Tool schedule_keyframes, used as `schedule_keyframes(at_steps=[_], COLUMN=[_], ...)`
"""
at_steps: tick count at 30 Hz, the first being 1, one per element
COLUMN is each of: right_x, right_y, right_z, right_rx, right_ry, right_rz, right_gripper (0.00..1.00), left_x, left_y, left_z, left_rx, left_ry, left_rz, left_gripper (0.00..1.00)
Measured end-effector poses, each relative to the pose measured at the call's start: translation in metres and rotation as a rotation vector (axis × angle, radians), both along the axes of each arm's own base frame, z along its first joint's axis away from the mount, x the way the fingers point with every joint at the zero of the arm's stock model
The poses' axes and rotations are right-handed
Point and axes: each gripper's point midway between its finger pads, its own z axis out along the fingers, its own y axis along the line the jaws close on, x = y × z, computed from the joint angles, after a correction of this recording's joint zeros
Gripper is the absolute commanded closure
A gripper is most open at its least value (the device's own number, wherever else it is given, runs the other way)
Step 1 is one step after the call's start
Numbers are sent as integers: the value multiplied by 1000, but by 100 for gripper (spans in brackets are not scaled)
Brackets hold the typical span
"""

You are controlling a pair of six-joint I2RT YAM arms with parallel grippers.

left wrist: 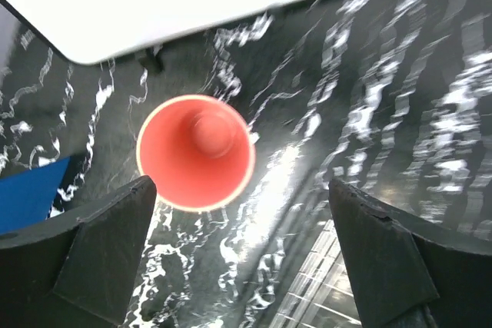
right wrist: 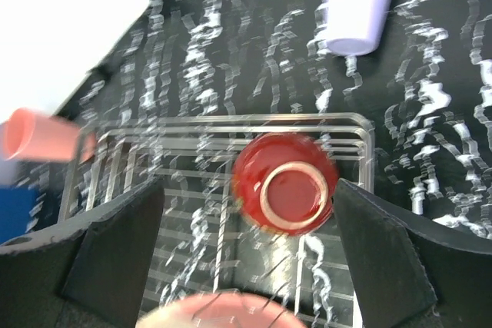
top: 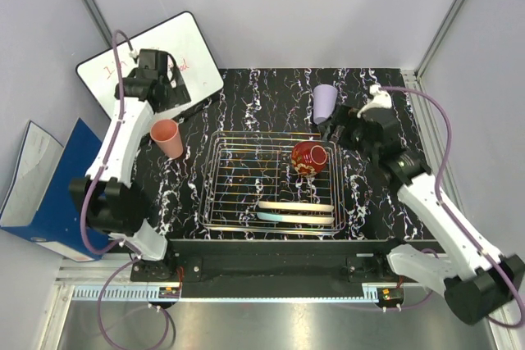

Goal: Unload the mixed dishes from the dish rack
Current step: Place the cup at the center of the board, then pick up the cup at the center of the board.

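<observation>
The dish rack (top: pixel 215 202) sits mid-table. A red bowl (top: pixel 308 157) lies upside down in its far right corner, and two plates (top: pixel 295 212) stand on edge along its front. My right gripper (right wrist: pixel 247 183) hovers open above the bowl (right wrist: pixel 286 183), one finger on each side, not touching it. The pink plate's rim (right wrist: pixel 223 313) shows at the bottom of the right wrist view. The salmon cup (top: pixel 167 137) stands upright on the table left of the rack. My left gripper (left wrist: pixel 240 183) hangs open above it, clear of the cup (left wrist: pixel 196 151). The lavender cup (top: pixel 325 102) lies on its side beyond the rack.
A white whiteboard (top: pixel 156 63) with red writing lies at the far left under the left arm. A blue binder (top: pixel 49 194) sits off the table's left edge. Enclosure walls close in the back and both sides.
</observation>
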Motion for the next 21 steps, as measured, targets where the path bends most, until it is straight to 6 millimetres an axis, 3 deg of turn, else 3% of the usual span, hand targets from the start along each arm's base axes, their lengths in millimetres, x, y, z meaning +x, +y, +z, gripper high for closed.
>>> schedule_keyframes(at_steps=[2, 5, 9, 12, 15, 19, 21], right_x=[18, 60, 124, 174, 210, 235, 247], right_y=[-1, 6, 13, 2, -28, -70, -82], right_z=[-5, -13, -35, -51, -69, -86, -91], right_rx=[-44, -118, -198, -220, -235, -272, -285], right_ry=[35, 79, 138, 172, 205, 250, 264], right_rz=[-40, -87, -142, -209, -293, -388, -406], right_gripper=[1, 0, 0, 0, 0, 0, 1], left_x=[-1, -13, -47, -80, -96, -103, -102], left_y=[-12, -50, -109, -130, -129, -123, -123], left_z=[34, 85, 120, 111, 96, 83, 84], left_rx=[-5, -20, -82, -113, -109, -91, -92], left_ry=[-90, -237, -374, -387, -370, -355, -362], left_rz=[-17, -103, -261, -338, -352, -343, -341], left_gripper=[1, 1, 1, 1, 1, 1, 1])
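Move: The purple cup lies on its side about 23 cm ahead of the open right hand, 5 cm to its right and 19 cm lower; the red bowl is some 4 cm ahead, 1 cm right, and the rack's middle 5 cm back, 13 cm left, both about as low. From the left hand the purple cup is roughly 13 cm ahead and 52 cm right, 15 cm lower; the orange cup stands straight below it, about 14 cm. Right hand, open, reaches 25 cm forward, down and right over the purple cup; left retreats back, right and up. ##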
